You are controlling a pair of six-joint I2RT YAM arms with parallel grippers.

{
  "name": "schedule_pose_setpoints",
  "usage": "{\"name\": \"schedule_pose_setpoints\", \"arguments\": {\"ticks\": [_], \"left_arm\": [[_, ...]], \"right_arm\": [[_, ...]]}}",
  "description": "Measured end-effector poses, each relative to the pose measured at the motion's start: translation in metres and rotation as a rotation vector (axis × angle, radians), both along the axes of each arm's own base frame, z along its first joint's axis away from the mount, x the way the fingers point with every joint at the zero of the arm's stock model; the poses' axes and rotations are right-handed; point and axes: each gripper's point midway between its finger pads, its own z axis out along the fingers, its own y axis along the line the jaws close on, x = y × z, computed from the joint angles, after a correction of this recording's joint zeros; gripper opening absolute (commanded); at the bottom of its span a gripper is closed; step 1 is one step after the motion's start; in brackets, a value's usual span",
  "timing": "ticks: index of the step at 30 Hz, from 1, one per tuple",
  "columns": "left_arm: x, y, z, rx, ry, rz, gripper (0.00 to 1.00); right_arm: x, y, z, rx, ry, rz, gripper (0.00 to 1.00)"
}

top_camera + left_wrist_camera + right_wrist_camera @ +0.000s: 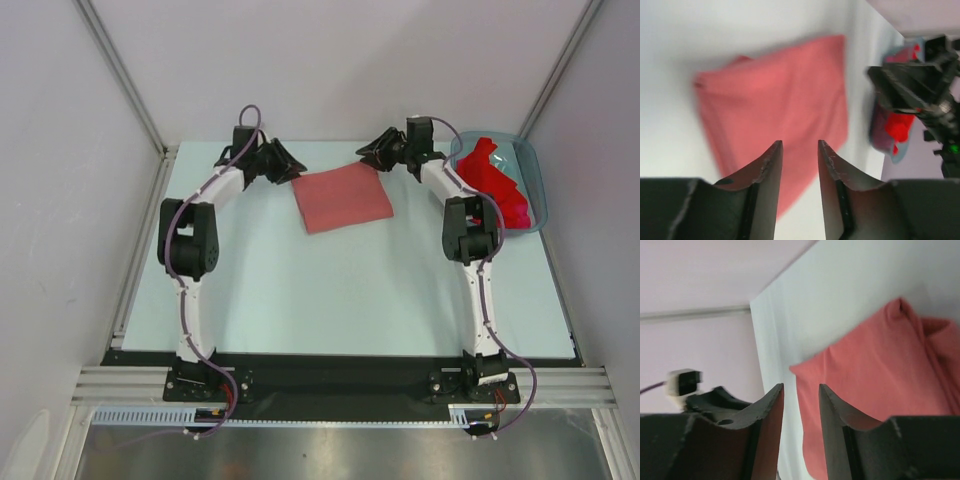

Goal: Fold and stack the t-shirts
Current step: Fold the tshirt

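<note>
A salmon-pink t-shirt (342, 197) lies folded into a flat rectangle at the back middle of the table. It also fills much of the left wrist view (775, 100) and of the right wrist view (880, 390). My left gripper (295, 170) hovers just off its back left corner, and my right gripper (362, 152) just off its back right corner. The left gripper's jaws (800, 145) stand apart with nothing between them. The right gripper's jaws (801, 387) do the same. Brighter red t-shirts (495, 180) lie crumpled in the bin.
The translucent blue-grey bin (541, 190) stands at the back right corner, right of my right arm. Frame posts and grey walls close in the table's sides and back. A black strip holds the arm bases along the near edge.
</note>
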Motion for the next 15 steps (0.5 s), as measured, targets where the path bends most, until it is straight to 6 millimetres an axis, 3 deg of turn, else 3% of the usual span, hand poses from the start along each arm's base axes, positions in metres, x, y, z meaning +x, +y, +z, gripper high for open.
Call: {"name": "schedule_pose_setpoints", "arguments": {"ticks": [4,7,10,14,15], "left_arm": [[-0.028,-0.048,0.046,-0.044,-0.101,-0.088,0.26],[-0.05,-0.088,0.044,-0.117,-0.112,-0.154,0.2],[-0.074,-0.108,0.0,-0.155,-0.008,-0.184,0.18],[-0.093,-0.095,-0.072,-0.155,0.16,-0.136,0.12],[-0.096,-0.09,-0.08,-0.18,0.186,-0.125,0.12]], "right_arm": [[-0.037,0.01,0.006,-0.024,0.0,0.073,0.32],[-0.065,0.022,-0.006,-0.018,0.022,0.119,0.19],[-0.087,0.033,-0.032,0.006,0.055,0.143,0.06],[-0.113,0.032,-0.074,0.046,0.133,0.13,0.01],[-0.117,0.029,-0.082,0.053,0.148,0.12,0.01]]}}
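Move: The folded pink t-shirt lies flat below both hands, its middle about 3 cm back of the left hand, some 15 cm to its right and 9 cm below. From the right hand that middle is about 8 cm back, 6 cm to the left and 9 cm below. The red t-shirt in its bin lies some 44 cm to the right of the right hand, about 5 cm back and 6 cm lower. Both hands draw back some 10 cm and sink to the pink t-shirt, left also rightward, fingers closing. ##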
